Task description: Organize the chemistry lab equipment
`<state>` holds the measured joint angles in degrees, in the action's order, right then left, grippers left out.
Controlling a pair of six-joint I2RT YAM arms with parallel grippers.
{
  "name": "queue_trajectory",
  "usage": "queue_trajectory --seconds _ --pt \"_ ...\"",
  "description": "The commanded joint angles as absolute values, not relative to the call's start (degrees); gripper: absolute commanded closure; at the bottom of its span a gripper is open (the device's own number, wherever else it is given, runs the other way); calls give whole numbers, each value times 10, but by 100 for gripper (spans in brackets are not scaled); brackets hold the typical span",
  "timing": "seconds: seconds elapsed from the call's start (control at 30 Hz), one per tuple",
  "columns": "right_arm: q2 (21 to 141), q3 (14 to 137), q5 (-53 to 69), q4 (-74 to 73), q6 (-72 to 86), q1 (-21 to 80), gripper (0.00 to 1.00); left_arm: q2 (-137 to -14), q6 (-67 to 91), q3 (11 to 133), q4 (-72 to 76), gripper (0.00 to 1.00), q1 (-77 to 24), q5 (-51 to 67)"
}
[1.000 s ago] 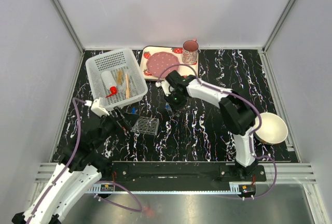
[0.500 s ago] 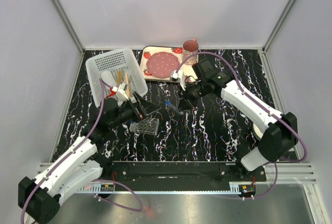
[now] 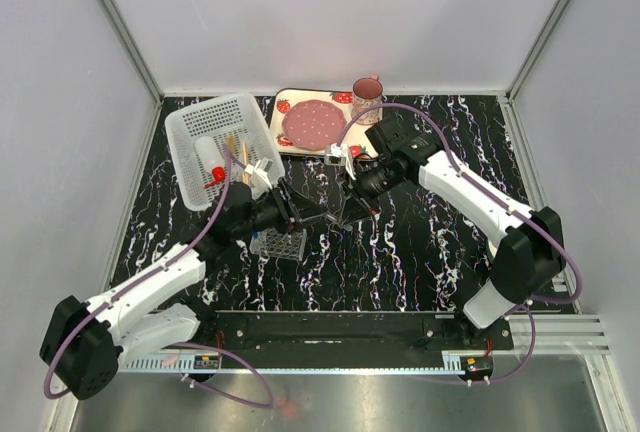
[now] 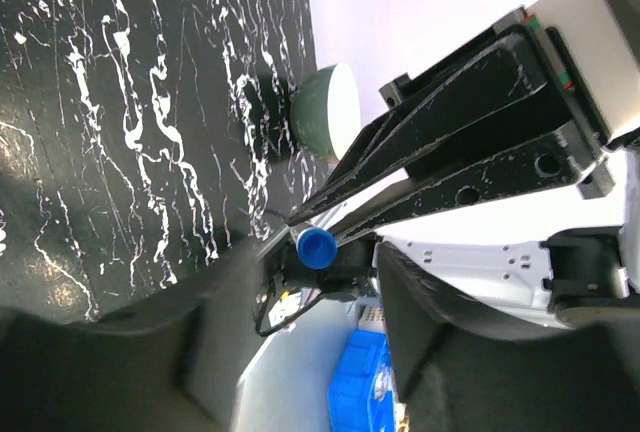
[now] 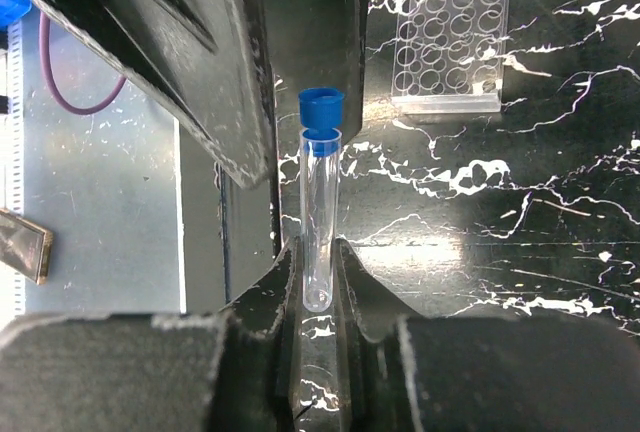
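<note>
My right gripper (image 5: 320, 252) is shut on the round lower end of a thin clear tube (image 5: 320, 214) with a blue cap (image 5: 322, 109). It holds the tube above the table's middle (image 3: 352, 207). Facing it, my left gripper (image 4: 318, 262) is open, its jaws on either side of the blue cap (image 4: 316, 248) without touching it. The clear grid rack (image 3: 279, 243) lies just below the left gripper (image 3: 316, 215) and holds another blue-capped tube at its left end. A white basket (image 3: 190, 130) holds the red-capped bottle (image 3: 214, 174) and tan wooden sticks (image 3: 238, 157).
The strawberry tray (image 3: 290, 104) with its pink plate and a pink mug (image 3: 367, 99) stands at the back centre. The cream bowl (image 4: 330, 112) shows only in the left wrist view. Black marbled tabletop (image 3: 400, 252) lies between the arms' bases and the rack.
My left arm has swung from the near left to the middle, and its jaws have narrowed around the cap. The right gripper has risen with the tube.
</note>
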<state>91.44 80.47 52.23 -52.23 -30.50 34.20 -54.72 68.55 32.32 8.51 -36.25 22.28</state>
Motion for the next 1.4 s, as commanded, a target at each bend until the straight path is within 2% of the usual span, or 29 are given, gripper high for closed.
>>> queue_trajectory --seconds 0.0,0.07,0.37,0.6,0.7,0.9,1.0,1.03,1.07,1.17,1.3,1.37 --pt "918 829 546 -537 -324 349 93 -568 688 360 129 54 -378 226" --pt "917 825 543 -535 -325 351 92 -573 676 368 115 61 -380 219" --pt "923 828 534 -542 -334 364 93 -572 653 373 75 64 -381 214" --pt "933 833 525 -545 -337 368 92 -565 635 377 48 74 -381 223" --pt "935 837 523 -548 -338 368 92 -557 626 378 32 85 -381 226" --pt "936 839 521 -548 -337 367 88 -545 606 377 4 88 -381 236" --pt "935 837 519 -548 -337 367 67 -534 596 376 -13 91 -381 232" --pt "934 836 518 -549 -338 367 58 -526 589 376 -20 91 -381 223" --pt "932 836 515 -550 -341 368 41 -520 581 380 -46 92 -381 216" --pt "912 833 476 -554 -347 367 24 -502 513 421 -186 92 -381 140" --pt "875 814 426 -548 -367 330 13 -482 437 467 -326 93 -381 24" --pt "853 795 425 -534 -366 303 11 -482 404 489 -377 92 -381 -36"
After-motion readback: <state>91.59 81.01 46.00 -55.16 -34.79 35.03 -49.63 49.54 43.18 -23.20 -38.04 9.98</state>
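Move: The right gripper holds the blue-capped test tube near its lower end. The tube's middle is about 2 cm left of the right hand and roughly 2 cm right and 1 cm below the left hand, already between its half-open fingers. The rack lies on the table about 11 cm to the left hand's left, level with it, some 19 cm below. The basket is about 21 cm ahead and 23 cm left of that hand, the strawberry tray 27 cm straight ahead. Ease the left gripper about 1 cm right and slightly down around the test tube, then shut its fingers on it just below the blue cap. Keep the right grip until the left has closed, drifting back a little, then open the right fingers wide and start backing away to the right. Carry the tube some 5 cm left towards the rack, tipping the left fingers about 20 degrees downward. ##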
